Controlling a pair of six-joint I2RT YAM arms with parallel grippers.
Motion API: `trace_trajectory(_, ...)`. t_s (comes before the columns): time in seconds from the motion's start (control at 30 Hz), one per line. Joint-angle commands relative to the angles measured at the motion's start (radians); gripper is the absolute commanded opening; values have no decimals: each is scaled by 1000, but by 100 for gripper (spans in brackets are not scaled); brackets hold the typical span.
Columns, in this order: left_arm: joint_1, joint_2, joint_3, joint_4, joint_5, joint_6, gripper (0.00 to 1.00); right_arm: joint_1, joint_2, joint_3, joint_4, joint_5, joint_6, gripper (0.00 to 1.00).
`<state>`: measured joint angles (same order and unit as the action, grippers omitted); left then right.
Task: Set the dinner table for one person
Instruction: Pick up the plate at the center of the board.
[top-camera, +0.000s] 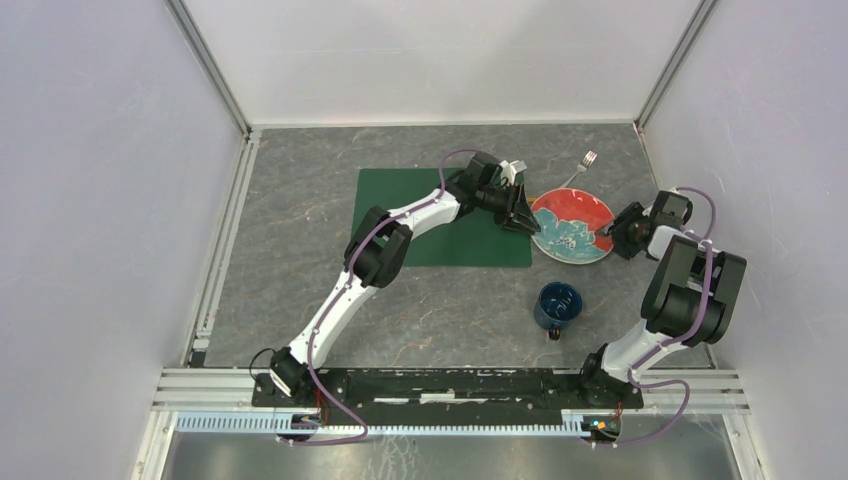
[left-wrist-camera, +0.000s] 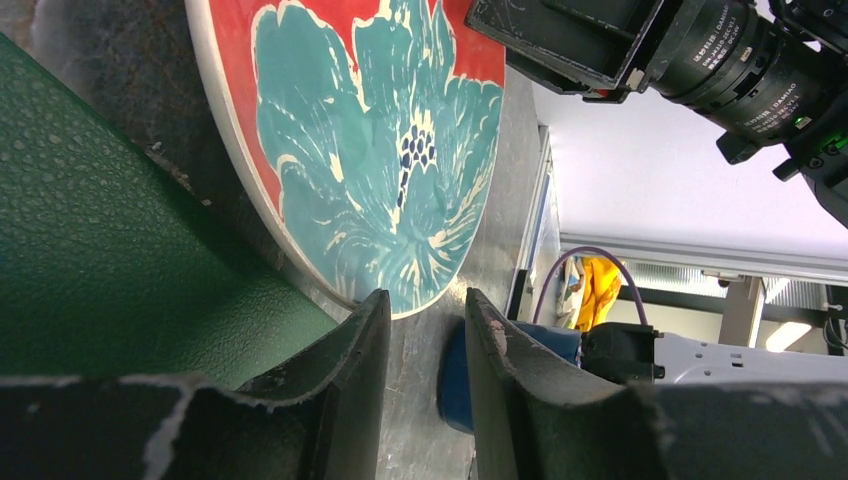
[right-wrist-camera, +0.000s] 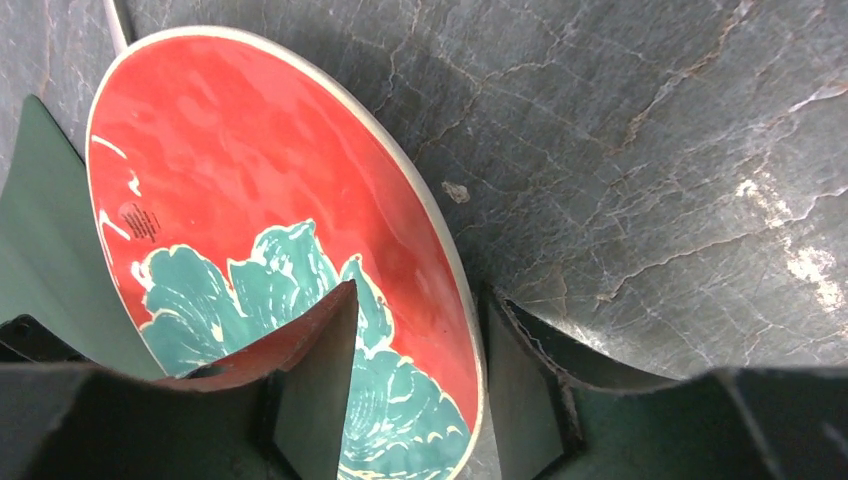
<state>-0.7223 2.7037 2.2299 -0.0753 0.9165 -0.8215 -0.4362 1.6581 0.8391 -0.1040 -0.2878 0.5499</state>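
The dinner table (top-camera: 300, 290) is a dark grey stone-look top. On it lie a green placemat (top-camera: 480, 245) and, just to its right, a red plate with a teal flower (top-camera: 572, 226). My left gripper (top-camera: 522, 218) hovers at the plate's left edge. In the left wrist view its jaws (left-wrist-camera: 426, 295) stand partly open, with bare table and part of the blue mug beyond showing between them and the plate (left-wrist-camera: 380, 130) just beyond the tips. My right gripper (top-camera: 617, 235) is at the plate's right edge. Its open jaws (right-wrist-camera: 422, 292) straddle the plate's rim (right-wrist-camera: 260, 170), one finger over the plate, the other outside it.
A fork (top-camera: 580, 168) lies behind the plate near the back wall. A blue mug (top-camera: 557, 305) stands in front of the plate, also seen behind the left fingers (left-wrist-camera: 455, 380). White walls enclose the table on three sides.
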Motion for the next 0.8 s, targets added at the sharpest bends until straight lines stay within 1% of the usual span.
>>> trace_trajectory(0.0,-3,12,33,-28,-22,30,41,6,-1,1,-18,-7,-27,51)
trace_trajectory(0.07,-2,12,33,-40,-24,39,41,5,-1,11,-28,2,-32,48)
trace_trajectory(0.2,0,9,30,-65,-30,58,41,4,-3,24,-44,20,-36,47)
trace_trajectory(0.33,4,3,30,-83,-40,76,41,-6,-11,31,-48,32,-26,41)
trace_trajectory(0.4,6,-1,30,-98,-46,89,41,-13,-16,36,-52,39,-21,40)
trace_trajectory(0.63,15,-24,29,-177,-73,154,41,-41,-25,69,-77,63,-23,32)
trace_trajectory(0.77,22,-42,29,-227,-104,189,41,-48,-27,62,-78,69,-20,24)
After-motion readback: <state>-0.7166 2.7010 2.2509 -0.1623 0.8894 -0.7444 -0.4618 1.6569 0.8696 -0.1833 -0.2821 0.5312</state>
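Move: The plate is between the hands: its middle lies about 9 cm left and 2 cm ahead of the right hand, whose part-open fingers already straddle its right rim, and some 8 cm right and 1 cm ahead of the left hand. Both are barely above it. From the right hand, the mug stands roughly 16 cm back and 12 cm left, and the fork about 13 cm ahead and 7 cm left. The right hand stays at the plate's right rim and keeps narrowing its fingers, from a little over half open to about a third, one inside the plate and one outside, while it eases back and to the right by about 1 cm each, dipping half a centimetre and coming up again, until it seems to pinch the rim. The left hand, its fingers still partly open and unchanged at the left rim, holds nearly still, then sinks about half a centimetre and edges slightly to its left and forward. ##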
